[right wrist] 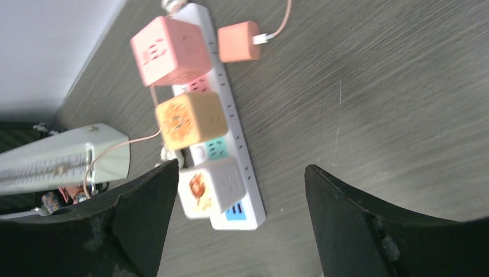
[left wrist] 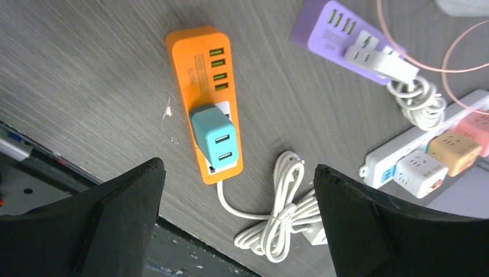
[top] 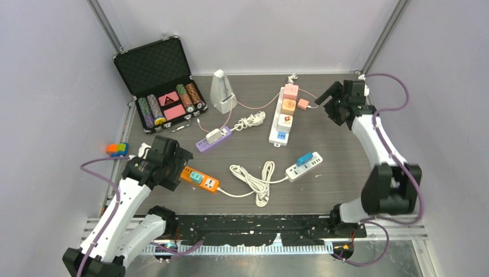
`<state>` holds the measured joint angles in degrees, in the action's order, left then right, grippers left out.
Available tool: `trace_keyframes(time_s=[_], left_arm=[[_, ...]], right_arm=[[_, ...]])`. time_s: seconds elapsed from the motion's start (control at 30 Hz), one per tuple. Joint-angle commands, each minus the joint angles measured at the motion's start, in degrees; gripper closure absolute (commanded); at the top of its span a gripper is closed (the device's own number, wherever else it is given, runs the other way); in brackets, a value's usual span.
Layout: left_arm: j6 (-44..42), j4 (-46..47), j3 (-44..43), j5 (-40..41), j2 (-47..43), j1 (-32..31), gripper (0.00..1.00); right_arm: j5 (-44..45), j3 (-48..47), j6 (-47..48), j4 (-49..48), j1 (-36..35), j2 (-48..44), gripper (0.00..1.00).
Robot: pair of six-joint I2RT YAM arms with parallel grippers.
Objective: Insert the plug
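Observation:
A teal plug (left wrist: 214, 135) stands in a socket of the orange power strip (left wrist: 202, 63), seen also from above as the teal plug (top: 196, 177) on the orange strip (top: 206, 183). My left gripper (left wrist: 237, 167) is open just behind that strip, touching nothing; from above the left gripper (top: 175, 167) sits at the strip's left end. My right gripper (right wrist: 241, 167) is open to the right of the long white strip (right wrist: 242, 173), which carries pink, orange and white cubes. A small orange plug (right wrist: 239, 41) on a pink cord lies beside it. From above, the right gripper (top: 324, 99) hovers near that orange plug (top: 303, 104).
A purple strip (top: 213, 138), a white strip with a blue plug (top: 304, 165) and a coiled white cable (top: 256, 180) lie mid-table. A metronome (top: 221, 91) and an open chip case (top: 161, 86) stand at the back left. Small coloured blocks (top: 117, 149) sit at the left edge.

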<state>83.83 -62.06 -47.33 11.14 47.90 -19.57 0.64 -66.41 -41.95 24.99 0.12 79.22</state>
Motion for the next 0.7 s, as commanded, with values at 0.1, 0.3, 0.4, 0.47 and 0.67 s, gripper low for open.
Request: trace_keyframes(time_s=[0.1,0.3,0.4,0.47,0.67], left_arm=[[-9.1,8.1,0.0,8.5,-9.0,0.4,0.00],[-22.1,24.5,5.2,9.5,-17.9,0.5,0.00],[-25.0,31.0,7.9,10.1,-21.1,0.4,0.00],[-26.4,33.0,8.3,10.8,-21.9,0.5,0.01],[-29.1,31.8,5.5,13.2,-19.6,0.4,0.00]], right_arm=[[-15.5,-8.0,-5.6,-12.4,6.7,21.7,0.28],[-18.9,-13.2,-14.2,-21.3,7.4,33.8,0.28],[-18.3,-16.4,-16.9,-21.5,7.4,37.6,0.29],[-16.9,-17.8,-18.7,-20.9,7.4,40.2,0.31],[-13.7,-22.0,-20.4,-16.9,7.2,44.8,0.43]])
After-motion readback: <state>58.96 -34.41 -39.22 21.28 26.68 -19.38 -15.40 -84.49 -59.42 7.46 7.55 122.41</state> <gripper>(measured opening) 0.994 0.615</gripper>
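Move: The pink charger cube, with its thin cable, lies about 16 cm ahead of the right hand, some 3 cm to its left and 16 cm below. On the white power strip beside it, the pink plug stands 2 cm farther out than the cube and 5 cm left of it; the beige plug is 3 cm nearer than the cube and 7 cm left of it. From the left hand the cube is roughly 37 cm ahead, 45 cm right and 10 cm below. Swoop the right gripper down and forward to the pink charger cube, about 15 cm each way, slowing as it gets low. Roll it some 25 degrees, left side rising, and narrow the still-open fingers around the cube without closing on it. Meanwhile raise the open left gripper about 9 cm and slightly forward, away from the teal plug, tipping its fingers up. ##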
